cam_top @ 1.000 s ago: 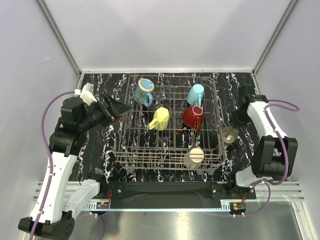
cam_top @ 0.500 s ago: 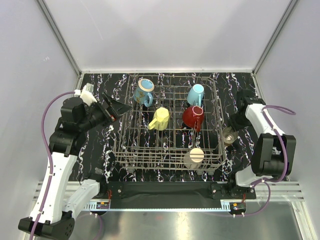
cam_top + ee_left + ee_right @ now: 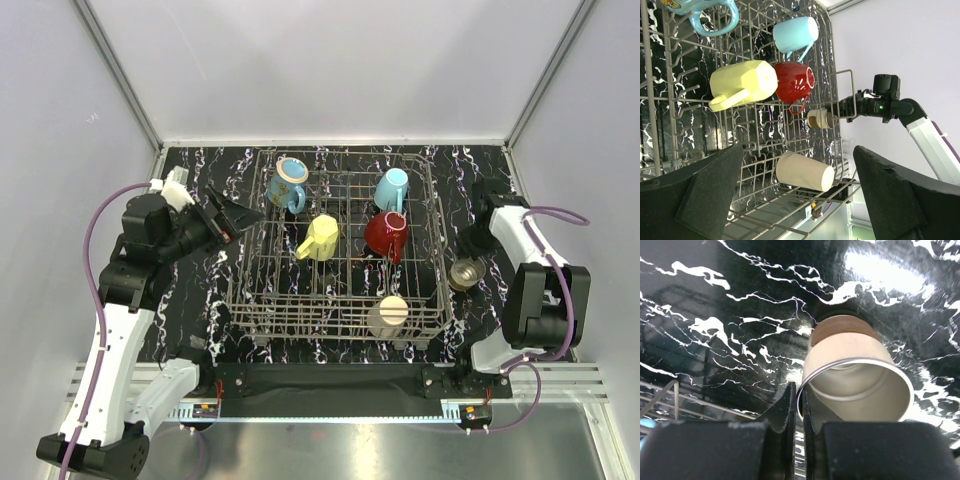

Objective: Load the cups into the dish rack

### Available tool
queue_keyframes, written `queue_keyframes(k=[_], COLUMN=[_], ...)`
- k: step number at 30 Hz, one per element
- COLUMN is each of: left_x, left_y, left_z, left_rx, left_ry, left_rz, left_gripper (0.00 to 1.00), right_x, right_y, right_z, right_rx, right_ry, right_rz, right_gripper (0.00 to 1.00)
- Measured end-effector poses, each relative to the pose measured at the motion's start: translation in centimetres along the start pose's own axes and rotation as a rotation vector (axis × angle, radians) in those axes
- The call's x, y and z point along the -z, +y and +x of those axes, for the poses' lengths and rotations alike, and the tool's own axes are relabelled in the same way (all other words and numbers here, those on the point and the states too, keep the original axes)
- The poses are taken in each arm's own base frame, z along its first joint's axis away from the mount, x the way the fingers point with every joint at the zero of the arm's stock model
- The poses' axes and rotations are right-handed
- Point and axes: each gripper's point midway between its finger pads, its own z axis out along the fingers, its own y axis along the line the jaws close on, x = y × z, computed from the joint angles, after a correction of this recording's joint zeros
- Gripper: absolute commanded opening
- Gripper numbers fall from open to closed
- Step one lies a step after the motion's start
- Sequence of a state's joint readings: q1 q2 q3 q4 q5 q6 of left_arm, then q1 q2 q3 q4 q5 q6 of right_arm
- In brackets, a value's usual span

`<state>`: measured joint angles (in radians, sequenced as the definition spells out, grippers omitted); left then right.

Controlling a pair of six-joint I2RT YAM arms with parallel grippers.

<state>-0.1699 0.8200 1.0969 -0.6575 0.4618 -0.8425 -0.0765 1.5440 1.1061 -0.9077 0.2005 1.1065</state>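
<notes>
The grey wire dish rack [image 3: 238, 285] stands mid-table and holds a patterned light blue mug [image 3: 287, 183], a plain light blue mug [image 3: 391, 188], a yellow-green mug [image 3: 319, 237], a red mug [image 3: 386, 234] and a cream cup [image 3: 388, 315]. The steel tumbler [image 3: 463, 273] stands on the table right of the rack. My right gripper [image 3: 468, 256] is shut on the rim of the tumbler [image 3: 855, 375], one finger inside and one outside. My left gripper [image 3: 235, 212] is open and empty above the rack's left edge. A clear glass [image 3: 842, 148] shows faintly beyond the rack.
The table top [image 3: 200, 180] is black marble-patterned, with white walls close on three sides. The rack's right wall [image 3: 440, 250] stands close beside the tumbler. A corner of the rack's wire [image 3: 660, 390] shows in the right wrist view.
My right gripper has moved down to the steel tumbler and closed on its rim; the tumbler has shifted slightly. The left arm has not moved.
</notes>
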Motion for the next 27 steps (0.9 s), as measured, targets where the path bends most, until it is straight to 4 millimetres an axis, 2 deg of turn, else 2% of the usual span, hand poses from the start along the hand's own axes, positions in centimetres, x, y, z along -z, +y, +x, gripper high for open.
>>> queue_keyframes(k=[4,7,10,13,15,16,18,21,23,24,27], left_x=[-0.1,-0.3,-0.5,-0.7,-1.1,-1.3,-1.6,-1.7,-1.3,-1.0,0.2], left_y=[-0.1,-0.7,-2.0,-3.9,-5.3,-5.8,-7.1,-9.0,-10.3,-10.9,-12.4], left_z=[0.2,0.3,0.3,0.3,0.7,1.0,2.1,3.3,3.5,3.4,2.8], left_rx=[-0.001,-0.011,-0.032,-0.061,-0.084,-0.091,-0.114,-0.143,-0.166,-0.176,-0.205], left_ry=[0.015,0.034,0.057,0.090,0.128,0.146,0.198,0.244,0.236,0.223,0.163], left_rz=[0.009,0.043,0.112,0.215,0.287,0.310,0.370,0.452,0.506,0.534,0.603], left_gripper=[0.98,0.99,0.99,0.99,0.99,0.99,0.99,0.99,0.99,0.99,0.99], right_x=[1.2,4.2,9.7,17.2,22.5,24.5,28.9,33.6,36.2,37.6,40.9], right_y=[1.0,2.9,5.5,7.9,9.7,10.3,11.7,13.5,14.8,15.2,14.4], right_z=[-1.2,-2.8,-4.6,-6.1,-6.4,-6.1,-4.6,-0.5,3.5,6.2,12.9], right_rx=[0.068,0.138,0.217,0.282,0.328,0.349,0.416,0.550,0.662,0.729,0.860], right_ry=[-0.039,-0.093,-0.170,-0.250,-0.286,-0.284,-0.242,-0.111,-0.011,0.057,0.278], right_rz=[-0.038,-0.145,-0.332,-0.549,-0.723,-0.800,-0.982,-1.193,-1.302,-1.368,-1.534], right_gripper=[0.00,0.00,0.00,0.00,0.00,0.00,0.00,0.00,0.00,0.00,0.00])
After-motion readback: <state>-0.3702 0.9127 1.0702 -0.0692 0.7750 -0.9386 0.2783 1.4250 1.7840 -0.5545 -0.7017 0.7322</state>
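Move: The right fingers already pinch the rim of the beige metal-lined cup, whose middle is about 3 cm back, 1 cm to the right and 4 cm below them. The open left gripper waits some 49 cm left, 6 cm back and 25 cm higher; the rack's middle lies about 30 cm left, 2 cm ahead, with the red mug 18 cm left and 5 cm ahead, and the light-blue mug 17 cm left, 16 cm ahead. From the left hand, the held cup is about 50 cm right, 3 cm ahead, 29 cm below. Keeping its pinch on the rim, the right hand lifts the beige cup fast, some 37 cm up, then sweeps about 25 cm left high over the rack towards the left gripper, swinging its fingers from pointing down to nearly level, left and forward. The left hand, still wide open and empty, comes right and up to meet it, turning clockwise and tipping up. ##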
